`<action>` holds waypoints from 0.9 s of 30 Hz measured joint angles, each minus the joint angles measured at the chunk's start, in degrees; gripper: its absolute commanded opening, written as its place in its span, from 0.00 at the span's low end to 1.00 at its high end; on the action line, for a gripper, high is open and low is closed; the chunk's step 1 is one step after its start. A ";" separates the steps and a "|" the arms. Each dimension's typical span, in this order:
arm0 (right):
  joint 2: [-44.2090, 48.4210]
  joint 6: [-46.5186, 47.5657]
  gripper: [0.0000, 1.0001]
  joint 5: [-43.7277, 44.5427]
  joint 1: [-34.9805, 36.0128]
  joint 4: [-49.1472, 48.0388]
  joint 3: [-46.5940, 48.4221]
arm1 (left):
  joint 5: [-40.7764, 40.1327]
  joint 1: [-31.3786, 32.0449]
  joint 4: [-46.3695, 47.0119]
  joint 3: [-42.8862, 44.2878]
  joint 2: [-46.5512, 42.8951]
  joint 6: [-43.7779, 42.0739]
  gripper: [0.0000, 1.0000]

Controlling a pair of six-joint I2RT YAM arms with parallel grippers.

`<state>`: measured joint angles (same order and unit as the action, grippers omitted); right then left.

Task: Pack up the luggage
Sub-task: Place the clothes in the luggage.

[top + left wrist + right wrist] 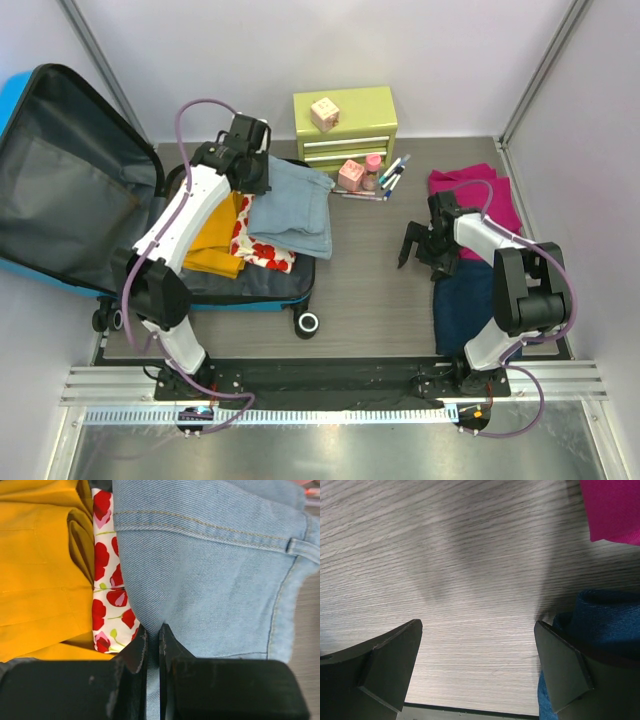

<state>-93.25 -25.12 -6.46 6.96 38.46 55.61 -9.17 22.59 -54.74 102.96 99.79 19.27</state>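
Observation:
The luggage (70, 190) lies open on the left, its dark grey lid tilted back. In its base lie a yellow garment (212, 248) and a poppy-print garment (258, 248). Folded light blue jeans (295, 210) rest partly over the luggage's right edge. My left gripper (252, 172) is shut on the jeans' left edge. In the left wrist view, a fold of denim (210, 570) is pinched between the left gripper's tips (152, 627), beside the yellow cloth (40, 580) and the poppy print (107, 580). My right gripper (420, 245) hangs open and empty over the table.
A dark blue garment (465, 305) and a magenta one (480, 200) lie by the right arm; the wrist view shows the blue cloth (605, 615) touching the right finger. A green drawer chest (345, 125), pink items (352, 175) and pens (390, 175) stand at the back. A luggage wheel (307, 323) juts forward.

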 measured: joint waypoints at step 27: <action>0.02 0.00 1.00 0.39 0.00 0.42 -0.15 | -1.11 -5.11 9.92 -10.64 5.07 -2.08 0.00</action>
<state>-93.23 -25.12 -6.07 6.96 38.87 55.46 -10.28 17.47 -44.82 92.31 104.86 17.19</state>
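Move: The left hand holds the light-blue jeans above the right half of the open luggage. The red-flowered clothes there lie almost straight beneath it, maybe 2 cm back and roughly 18 cm below. The yellow clothes are about 14 cm to its left and 3 cm back, at much that same depth; the pink box stands some 19 cm to its right and 10 cm ahead. From the right hand, the flowered clothes are about 38 cm left and 10 cm ahead, near its own height. Still pinching the jeans by their left edge between shut fingertips, the left hand lowers them towards the flowered clothes in the luggage, sinking about 8 cm at a steady pace. It slants some 4 cm to the left as it goes, towards the yellow clothes, with a little forward drift late on and only a slight tilt of the wrist. ##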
